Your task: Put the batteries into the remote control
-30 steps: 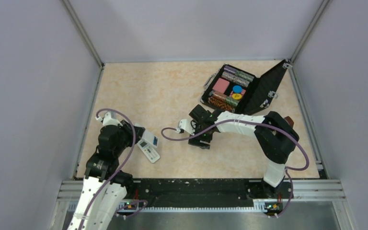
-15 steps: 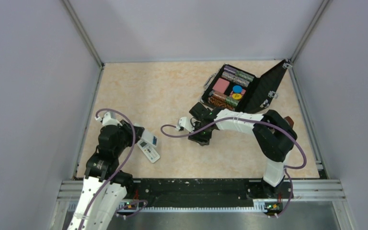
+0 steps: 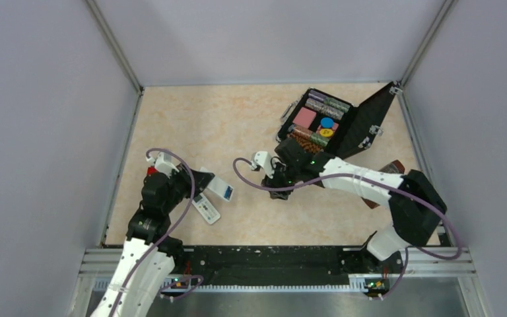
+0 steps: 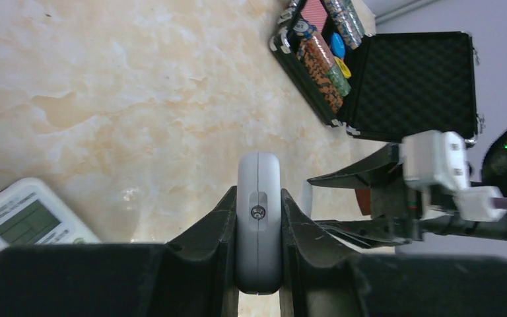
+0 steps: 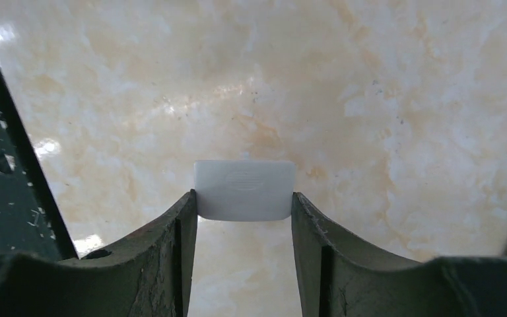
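Observation:
My left gripper (image 4: 259,198) is shut on the remote control (image 4: 259,228), seen edge-on between the fingers. In the top view the remote control (image 3: 220,187) is held off the table left of centre, with a small blue patch (image 3: 228,193) on its upturned side that may be the batteries. My right gripper (image 5: 244,198) is shut on a small white plastic cover (image 5: 244,190), pinched by its two short edges at the fingertips. It hovers low over the table at the middle (image 3: 278,187), to the right of the remote control.
A second white remote with a small display (image 3: 206,209) lies on the table under the left gripper. An open black case (image 3: 289,142) holding chips and cards stands at the back right, its lid (image 3: 370,122) propped up. Grey walls enclose the table.
The right gripper closed on the white cover and its arm swung right. The left gripper carried the remote control to the right, away from the remote with the display.

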You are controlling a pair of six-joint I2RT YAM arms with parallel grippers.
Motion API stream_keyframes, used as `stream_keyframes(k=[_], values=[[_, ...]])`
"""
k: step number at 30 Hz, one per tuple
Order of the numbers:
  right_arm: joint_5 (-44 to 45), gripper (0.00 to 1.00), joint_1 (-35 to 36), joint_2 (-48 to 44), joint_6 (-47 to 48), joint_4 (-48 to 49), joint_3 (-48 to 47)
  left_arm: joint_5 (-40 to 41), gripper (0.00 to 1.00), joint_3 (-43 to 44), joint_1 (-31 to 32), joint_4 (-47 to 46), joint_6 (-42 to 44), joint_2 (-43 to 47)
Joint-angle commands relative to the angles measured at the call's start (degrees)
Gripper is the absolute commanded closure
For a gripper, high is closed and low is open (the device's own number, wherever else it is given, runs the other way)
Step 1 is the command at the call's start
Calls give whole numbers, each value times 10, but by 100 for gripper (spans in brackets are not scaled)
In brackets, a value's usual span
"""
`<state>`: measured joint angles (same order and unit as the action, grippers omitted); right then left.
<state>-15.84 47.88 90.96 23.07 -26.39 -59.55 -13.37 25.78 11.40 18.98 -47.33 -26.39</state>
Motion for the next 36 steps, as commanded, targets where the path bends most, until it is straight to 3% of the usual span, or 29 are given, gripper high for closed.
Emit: stream_keyframes(k=[1,7,13,25,36], values=[[-44,62,11,-97,-69,85,30,-68,100,-34,0,-181,-24,-16],[-13,62,53,-163,-155,150,47,-125,100,-57,2,-333,-12,-63],[42,62,96,-160,-223,198,39,-129,100,-59,17,-401,10,-100],[134,62,138,-86,-239,196,-28,-144,100,-57,24,-390,30,-91],[156,62,153,-66,-234,189,-47,-148,100,-34,24,-329,46,-99]])
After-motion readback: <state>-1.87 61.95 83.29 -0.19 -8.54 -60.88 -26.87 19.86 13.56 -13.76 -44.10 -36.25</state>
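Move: The right hand, holding the battery cover some 5 cm above the table, has the remote control's open battery bay about 15 cm to its left, 5 cm higher and 1 cm nearer the base. The case lies about 25 cm ahead and 11 cm to the right. For the left hand, gripping the remote's other end, the cover is roughly 20 cm to the right, 1 cm back and 11 cm lower; a second remote lies on the table 3 cm left, 2 cm back and 16 cm below. Up and to the left goes the right hand, about 10 cm up and 9 cm across, climbing first, drawing back slightly, then sweeping over to the remote's open end while its fingers tip up some 20 degrees towards the left. The left hand brings the remote to meet it, about 5 cm right and 4 cm up, tilting up and turning clockwise. Both keep their grips. ##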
